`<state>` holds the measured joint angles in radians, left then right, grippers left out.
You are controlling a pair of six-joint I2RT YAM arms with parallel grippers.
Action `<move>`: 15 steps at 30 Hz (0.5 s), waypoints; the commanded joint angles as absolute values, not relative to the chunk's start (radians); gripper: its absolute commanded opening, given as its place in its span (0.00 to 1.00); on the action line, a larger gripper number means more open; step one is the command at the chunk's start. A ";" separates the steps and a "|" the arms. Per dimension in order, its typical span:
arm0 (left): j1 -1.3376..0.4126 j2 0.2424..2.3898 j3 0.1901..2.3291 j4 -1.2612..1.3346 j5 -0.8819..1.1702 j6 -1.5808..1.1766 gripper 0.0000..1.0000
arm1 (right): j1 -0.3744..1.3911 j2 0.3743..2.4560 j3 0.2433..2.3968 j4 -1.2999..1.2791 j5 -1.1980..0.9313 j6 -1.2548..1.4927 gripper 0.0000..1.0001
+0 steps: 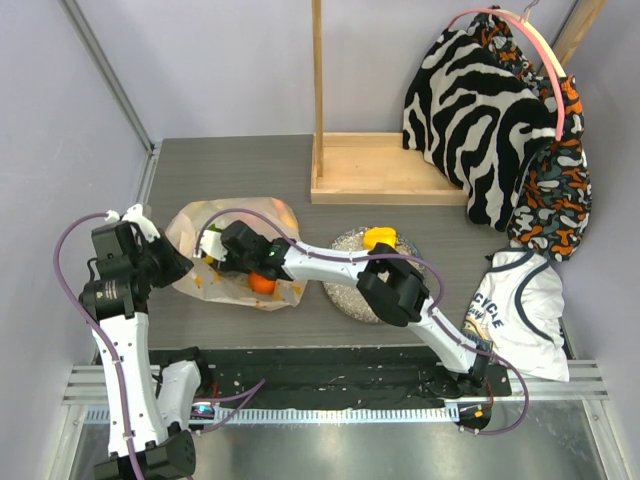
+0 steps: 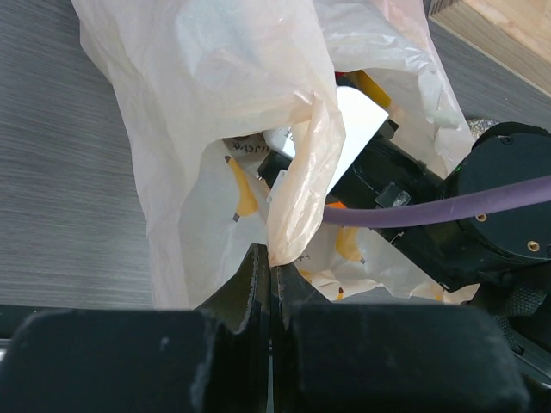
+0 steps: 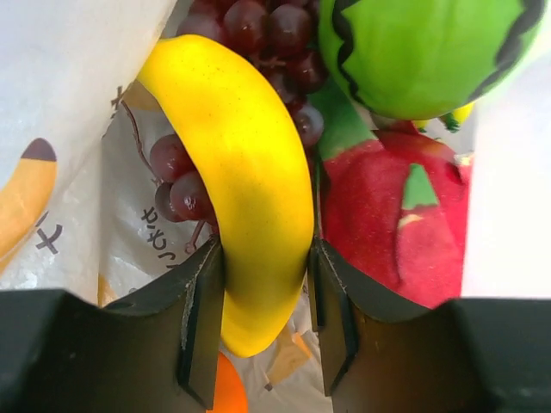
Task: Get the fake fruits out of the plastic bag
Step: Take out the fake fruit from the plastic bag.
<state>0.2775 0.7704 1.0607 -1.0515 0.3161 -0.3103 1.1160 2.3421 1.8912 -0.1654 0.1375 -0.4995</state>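
The plastic bag (image 1: 205, 222) lies at the table's left, its mouth facing right. A fold of the bag's rim (image 2: 297, 172) is pinched in my left gripper (image 2: 271, 258), which is shut on it at the bag's left side (image 1: 168, 264). My right gripper (image 1: 228, 250) reaches inside the bag. In the right wrist view this gripper (image 3: 265, 258) is shut on a yellow banana (image 3: 250, 181), one finger pressed against each side. Dark red grapes (image 3: 258, 30), a green fruit (image 3: 422, 52) and a red fruit (image 3: 387, 215) crowd behind it. An orange (image 1: 262, 284) lies at the bag's mouth.
A speckled grey plate (image 1: 338, 288) right of the bag carries a yellow fruit (image 1: 379, 238). A wooden stand (image 1: 375, 170) rises at the back, with zebra-print cloth (image 1: 480, 110) hanging to its right. A white shirt (image 1: 525, 300) lies at the right edge.
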 commanded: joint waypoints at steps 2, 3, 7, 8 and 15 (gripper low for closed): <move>0.284 0.764 1.077 -1.012 0.351 -0.293 0.00 | 1.114 2.289 1.963 -0.173 0.204 -0.543 0.13; 0.285 0.761 1.075 -1.009 0.354 -0.293 0.00 | 1.111 2.267 1.977 -0.184 0.203 -0.546 0.12; 0.287 0.762 1.075 -0.989 0.344 -0.293 0.00 | 1.103 2.173 1.964 -0.231 0.140 -0.532 0.09; 0.287 0.764 1.078 -0.977 0.339 -0.293 0.00 | 1.104 2.151 1.951 -0.265 0.099 -0.516 0.09; 0.285 0.775 1.075 -0.911 0.347 -0.304 0.00 | 1.101 1.841 1.711 -0.379 -0.122 -0.450 0.09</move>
<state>0.2775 0.7704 1.0607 -0.9993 0.3256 -0.3069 1.0985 2.0892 1.8103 -0.3393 0.0387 -0.5041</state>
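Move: Some 33 cm to the right of the right hand, which already grips the banana inside the bag, lies the sequined plate, about level fore and aft and 4 cm lower; the yellow pepper sits 8 cm beyond its middle and 2 cm further right. Near the gripper, the orange is about 3 cm back and 8 cm right, the red dragon fruit roughly 5 cm ahead and 2 cm right. From the left hand the plate is about 10 cm ahead, 38 cm right, 20 cm down. Lifting the banana pinched between its fingers, the right hand rises about 8 cm, slowly at first with a slight nudge forward, then fast while drawing some 4 cm right towards the plate and 3 cm back. Its wrist barely turns. The left hand keeps its pinch on the bag's rim, easing about 1 cm up and forward. ##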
